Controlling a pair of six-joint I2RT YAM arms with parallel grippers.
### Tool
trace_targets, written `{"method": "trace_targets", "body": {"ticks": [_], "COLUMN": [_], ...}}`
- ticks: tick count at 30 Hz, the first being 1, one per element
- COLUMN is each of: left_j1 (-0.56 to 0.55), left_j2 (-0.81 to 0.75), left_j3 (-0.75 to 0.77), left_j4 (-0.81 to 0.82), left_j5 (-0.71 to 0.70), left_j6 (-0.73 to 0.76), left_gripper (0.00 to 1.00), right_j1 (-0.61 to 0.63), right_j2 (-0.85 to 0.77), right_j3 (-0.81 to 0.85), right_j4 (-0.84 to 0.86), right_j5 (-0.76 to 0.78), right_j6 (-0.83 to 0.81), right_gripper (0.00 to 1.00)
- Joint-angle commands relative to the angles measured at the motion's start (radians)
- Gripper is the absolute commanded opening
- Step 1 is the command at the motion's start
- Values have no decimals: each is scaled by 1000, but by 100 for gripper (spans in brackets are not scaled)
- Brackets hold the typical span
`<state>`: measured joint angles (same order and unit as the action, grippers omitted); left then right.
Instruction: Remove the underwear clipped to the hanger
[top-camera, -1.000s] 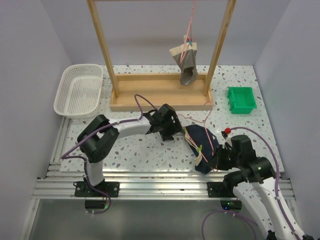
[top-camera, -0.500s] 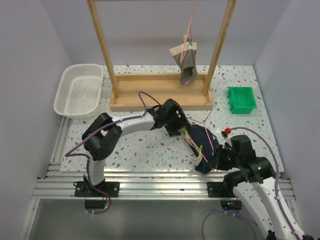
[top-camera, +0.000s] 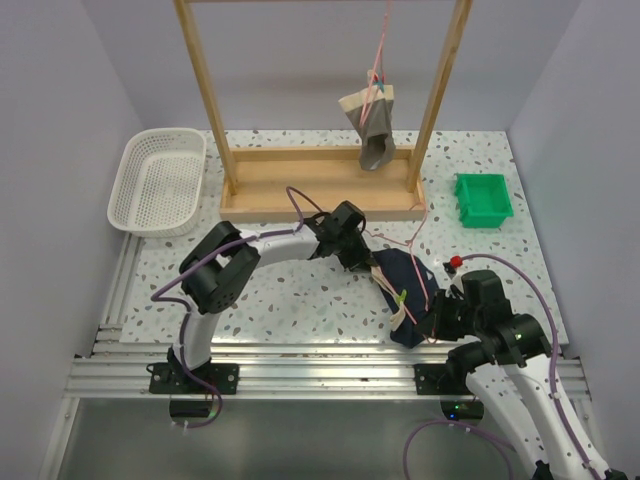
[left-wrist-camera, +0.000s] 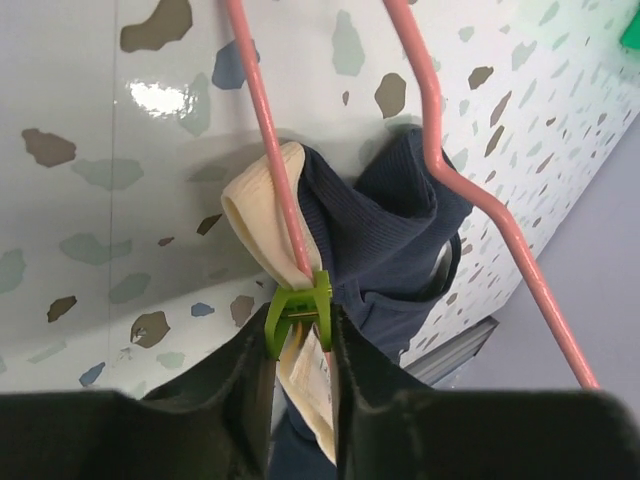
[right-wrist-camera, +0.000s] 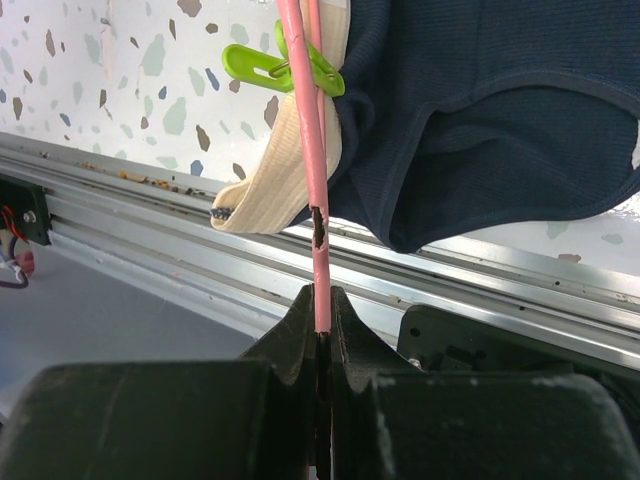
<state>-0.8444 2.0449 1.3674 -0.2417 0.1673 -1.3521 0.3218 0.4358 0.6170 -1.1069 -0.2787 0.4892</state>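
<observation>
Dark navy underwear (top-camera: 408, 288) with a tan waistband (left-wrist-camera: 262, 215) lies on the table, clipped to a pink hanger (left-wrist-camera: 268, 130). My left gripper (left-wrist-camera: 300, 335) is at its far end (top-camera: 363, 262), closing on a green clip (left-wrist-camera: 297, 310) that pins the waistband to the hanger wire. My right gripper (right-wrist-camera: 320, 300) sits at the near end (top-camera: 438, 318), shut on the pink hanger's wire (right-wrist-camera: 318, 250). A second green clip (right-wrist-camera: 285, 68) shows there beside the navy cloth (right-wrist-camera: 480, 110). Grey underwear (top-camera: 375, 128) hangs from another pink hanger on the wooden rack (top-camera: 320, 190).
A white basket (top-camera: 160, 180) stands at the back left and a green bin (top-camera: 483, 200) at the back right. The aluminium rail (top-camera: 300, 375) runs along the near edge, just under the navy underwear's near end.
My left arm has reached to the right over the navy underwear, and its jaws have narrowed onto the green clip. The right arm has not moved.
</observation>
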Motion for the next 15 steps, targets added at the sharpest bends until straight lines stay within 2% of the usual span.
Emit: {"method": "trace_targets", "body": {"ticks": [1,2,4,5,15], "left_j1": [8,10,16,21,30], "left_j2": [-5,-5,-12,-15,-94], "left_j3": [33,32,27,21,-30], "left_j4": [2,2,1,4,4], "left_j5": [14,12,15,15,49], "left_j6": [8,11,16,21,102], "left_gripper": [23,16,8,0,0], "right_j1": [2,0,0,2,2], "right_j2": [-12,-11,-11,-11,-9], "right_j3": [1,1,1,1,7], "right_j4": [-1,-2,-2,-2,-11], "right_j5": [15,16,19,21,53], "right_j6": [-3,-1,0,2,31], "right_gripper": [0,0,0,0,0]}}
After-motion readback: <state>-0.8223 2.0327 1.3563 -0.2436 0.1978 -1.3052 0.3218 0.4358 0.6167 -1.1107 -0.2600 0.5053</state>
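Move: The near green clip sits right at my left fingertips, about 1 cm to the right and 1 cm below, with its two legs between the pads. The navy underwear's middle lies some 8 cm back and 8 cm right of that hand, a little lower, with the second green clip about 9 cm back and 7 cm right. From my right hand, the near clip is roughly 17 cm ahead, 13 cm left and 8 cm lower. I shut my left fingers from about a third open to fully closed on the green clip's legs, squeezing from both sides, while that hand stays almost in place, easing less than 1 cm to the left. My right hand keeps still and keeps its pinch on the pink hanger. ##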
